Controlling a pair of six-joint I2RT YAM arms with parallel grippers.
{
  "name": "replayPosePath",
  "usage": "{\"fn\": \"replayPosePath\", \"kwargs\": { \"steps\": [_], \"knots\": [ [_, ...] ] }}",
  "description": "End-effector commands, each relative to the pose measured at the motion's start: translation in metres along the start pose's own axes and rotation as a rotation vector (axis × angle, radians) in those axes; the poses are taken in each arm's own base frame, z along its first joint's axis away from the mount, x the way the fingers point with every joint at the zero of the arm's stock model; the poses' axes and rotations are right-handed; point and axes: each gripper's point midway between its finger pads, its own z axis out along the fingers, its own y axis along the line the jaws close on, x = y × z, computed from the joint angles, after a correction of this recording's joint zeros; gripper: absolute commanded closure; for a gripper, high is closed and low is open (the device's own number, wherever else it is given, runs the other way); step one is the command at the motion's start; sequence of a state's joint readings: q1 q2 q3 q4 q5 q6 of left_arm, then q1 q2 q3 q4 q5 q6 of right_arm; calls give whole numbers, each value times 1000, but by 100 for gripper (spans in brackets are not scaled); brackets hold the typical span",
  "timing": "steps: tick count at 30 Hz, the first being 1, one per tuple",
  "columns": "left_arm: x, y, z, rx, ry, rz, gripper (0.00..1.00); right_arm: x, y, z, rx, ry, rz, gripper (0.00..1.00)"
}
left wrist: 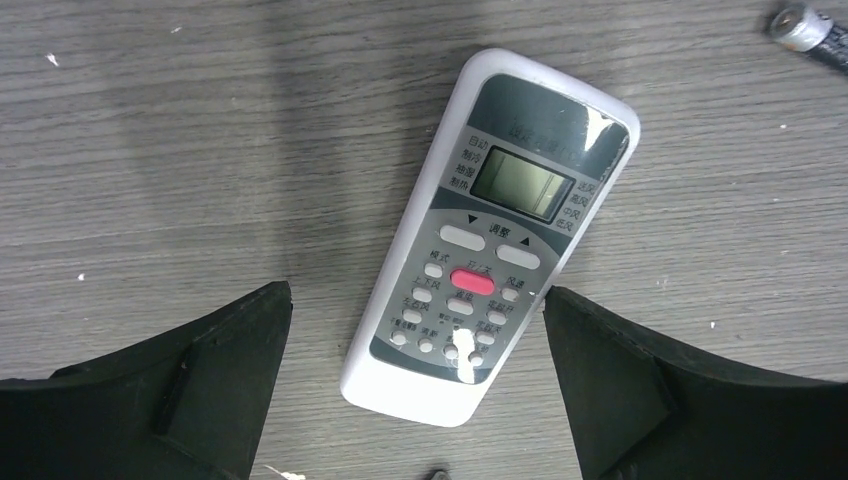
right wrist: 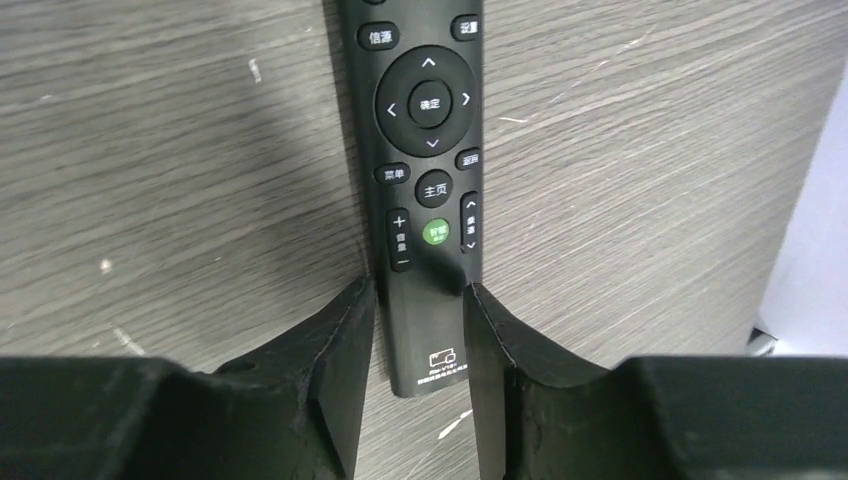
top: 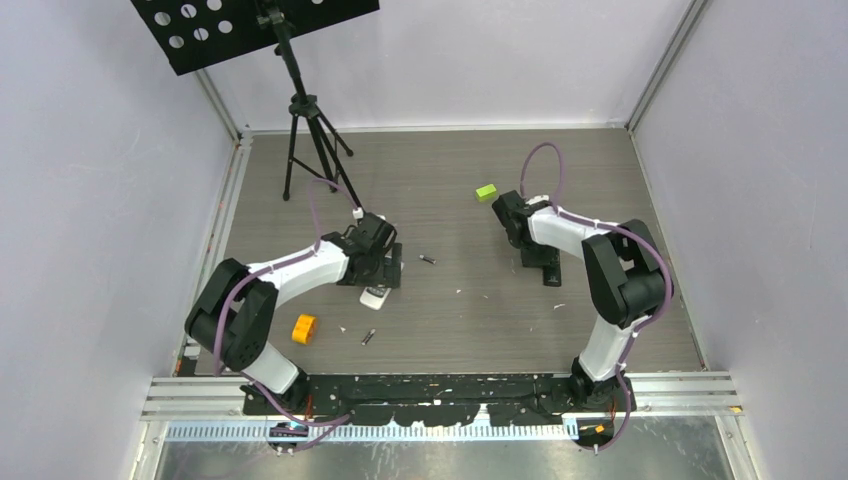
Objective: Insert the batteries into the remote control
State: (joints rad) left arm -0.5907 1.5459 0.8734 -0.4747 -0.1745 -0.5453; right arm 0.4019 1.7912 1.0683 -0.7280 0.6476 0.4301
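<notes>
A white remote control lies face up on the table, its lower end between the fingers of my left gripper, which stands wide open with its right finger against the remote's edge. A black remote control also lies face up. My right gripper straddles its lower end with the jaws slightly apart: a thin gap shows on the left, and the right finger sits close against the remote. One dark battery lies beyond the white remote. From above, two batteries rest on the table between the arms.
An orange block lies near the left arm's base, and a lime-green block behind the right gripper. A black tripod stands at the back left. Pale walls close in the table.
</notes>
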Motion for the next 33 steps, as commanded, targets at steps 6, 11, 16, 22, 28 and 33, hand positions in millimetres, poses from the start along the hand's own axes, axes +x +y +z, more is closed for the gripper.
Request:
{"fn": "replayPosePath", "kwargs": {
  "steps": [6,11,16,22,28,33],
  "knots": [
    [7,6,10,-38,44,23,9,-29,23,-53,-327,-135,149,51],
    [17,8,19,-46,75,40,23,-40,27,-83,-470,-209,236,50],
    [16,-12,15,54,76,63,53,-41,42,-110,-650,-237,267,49],
    [-12,-57,-20,306,-15,74,62,-25,89,-160,-1076,-225,266,49],
    [-54,-97,-80,549,-183,29,63,-29,109,-234,-1507,-285,404,44],
    [-81,-131,-132,776,-255,-73,63,-30,104,-287,-1702,-403,458,34]
  ]
}}
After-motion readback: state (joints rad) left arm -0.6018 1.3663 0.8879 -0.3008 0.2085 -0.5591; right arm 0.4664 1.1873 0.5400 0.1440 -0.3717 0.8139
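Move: The white remote lies between the left gripper's open fingers, about 2 cm to the right, 1 cm ahead and 2 cm below. The upper battery is some 13 cm to the gripper's right and 6 cm ahead; the lower battery is about 12 cm back and 1 cm left. From the right gripper the white remote is some 40 cm left and 3 cm back; the black remote's middle is 4 cm straight ahead, and the upper battery 29 cm left, 3 cm ahead. Bring the left gripper down about 1 cm and close its fingers on the white remote's long sides, then lift it some 9 cm while carrying it 8 cm right, tips swinging rightwards. Meanwhile raise the right gripper clear of the black remote and sweep it about 20 cm left towards the white remote, rolling nearly 80 degrees until its fingers point left, opening them further. ##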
